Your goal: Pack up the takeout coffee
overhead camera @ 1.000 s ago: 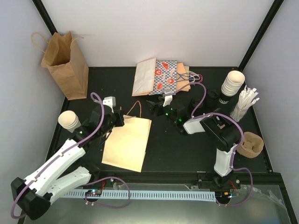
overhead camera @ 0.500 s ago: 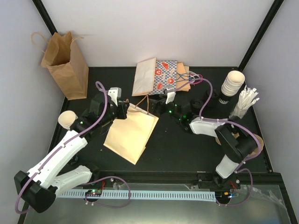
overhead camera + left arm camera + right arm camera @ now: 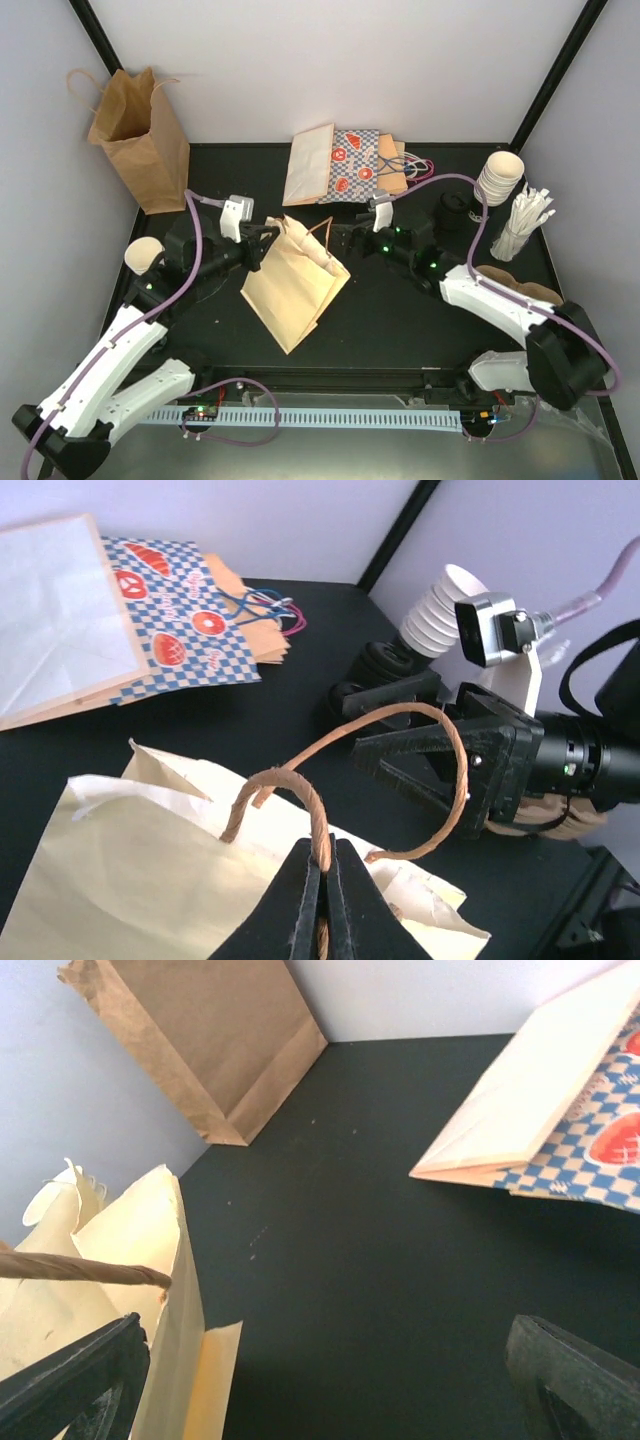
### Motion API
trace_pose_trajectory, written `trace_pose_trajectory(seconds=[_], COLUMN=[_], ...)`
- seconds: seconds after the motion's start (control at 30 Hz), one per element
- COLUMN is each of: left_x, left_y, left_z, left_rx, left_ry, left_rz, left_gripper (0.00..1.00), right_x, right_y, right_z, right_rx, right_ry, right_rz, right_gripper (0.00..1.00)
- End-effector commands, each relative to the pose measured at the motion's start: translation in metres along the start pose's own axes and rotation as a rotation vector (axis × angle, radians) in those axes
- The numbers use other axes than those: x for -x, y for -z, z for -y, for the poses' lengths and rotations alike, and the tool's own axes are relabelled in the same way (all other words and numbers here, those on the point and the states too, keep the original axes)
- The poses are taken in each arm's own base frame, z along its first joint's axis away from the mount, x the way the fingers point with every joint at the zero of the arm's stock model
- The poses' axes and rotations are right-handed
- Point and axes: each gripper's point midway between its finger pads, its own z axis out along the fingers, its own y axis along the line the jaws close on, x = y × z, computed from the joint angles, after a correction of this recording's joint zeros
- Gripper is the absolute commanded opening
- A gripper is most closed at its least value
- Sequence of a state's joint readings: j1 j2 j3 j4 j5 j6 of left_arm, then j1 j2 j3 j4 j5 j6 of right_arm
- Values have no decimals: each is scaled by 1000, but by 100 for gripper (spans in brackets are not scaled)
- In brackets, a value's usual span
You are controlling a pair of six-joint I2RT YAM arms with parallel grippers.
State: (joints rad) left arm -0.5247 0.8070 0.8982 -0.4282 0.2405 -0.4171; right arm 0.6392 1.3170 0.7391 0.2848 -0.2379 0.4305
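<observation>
The takeout coffee cups (image 3: 498, 178) are stacked white at the back right, and also show in the left wrist view as the stack (image 3: 432, 622). One more white cup (image 3: 143, 257) stands at the left edge. My left gripper (image 3: 272, 238) (image 3: 322, 868) is shut on the twisted paper handle (image 3: 290, 788) of the cream bag (image 3: 295, 285), holding its top off the table. My right gripper (image 3: 345, 235) (image 3: 320, 1390) stands open just right of the bag's mouth, one finger (image 3: 75, 1380) near the bag's edge (image 3: 160, 1290), holding nothing.
A brown bag (image 3: 140, 135) stands at the back left. Flat bags (image 3: 345, 165), one checkered, lie at the back middle. White sticks (image 3: 525, 220), black lids (image 3: 455, 210) and a brown cardboard piece (image 3: 515, 285) sit on the right.
My left gripper has carried the cream bag's handle to the right and upward, tipping the bag up. The right arm has moved upward, towards the bag's mouth.
</observation>
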Motion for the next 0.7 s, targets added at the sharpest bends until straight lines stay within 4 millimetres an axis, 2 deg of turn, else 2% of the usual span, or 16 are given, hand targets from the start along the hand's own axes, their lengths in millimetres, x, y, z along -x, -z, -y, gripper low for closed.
trace_pose_trajectory(seconds=[0.0,0.13,0.33,0.67], left_x=[-6,-17,-24,-34], left_y=[10,15,23,29], left_z=[16,23,38,48], left_rx=[-105,-166,-260,-331], left_ry=[-37,-33,-27,-32], left_rz=[12,10,-8,-37], left_gripper=[2,2,2,2], right_x=[-10,-12,-17,-16], right_y=[22,36,49,82], right_z=[3,1,-14,-32], right_rx=[-74,-86,-59,-30], right_ry=[-39,-41,-93,-73], right_rz=[-92,-107,-222,-282], right_gripper=[100,100,100,100])
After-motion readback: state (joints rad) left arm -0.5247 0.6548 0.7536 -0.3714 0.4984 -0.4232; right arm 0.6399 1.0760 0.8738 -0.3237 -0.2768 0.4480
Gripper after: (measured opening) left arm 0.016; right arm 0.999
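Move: The paper bag's free handle stands about 6 cm to the open right hand's left, some 2 cm back and roughly level. The bag's body is about 11 cm back and 13 cm left of that hand, lower down; beyond the hand, the checkered paper lies 17 cm ahead and 3 cm right. From the left hand, which already holds the other handle, the free handle lies about 2 cm ahead, 12 cm right and slightly lower. The paper bag is carried back towards the robot, about 5 cm and a little right, by its one handle still pinched in the shut left fingers, that wrist turning some 15 degrees clockwise. The right hand, fingers staying wide open, draws back about 6 cm and right alongside the free handle, rising slightly and tipping its fingers down by over 10 degrees. ##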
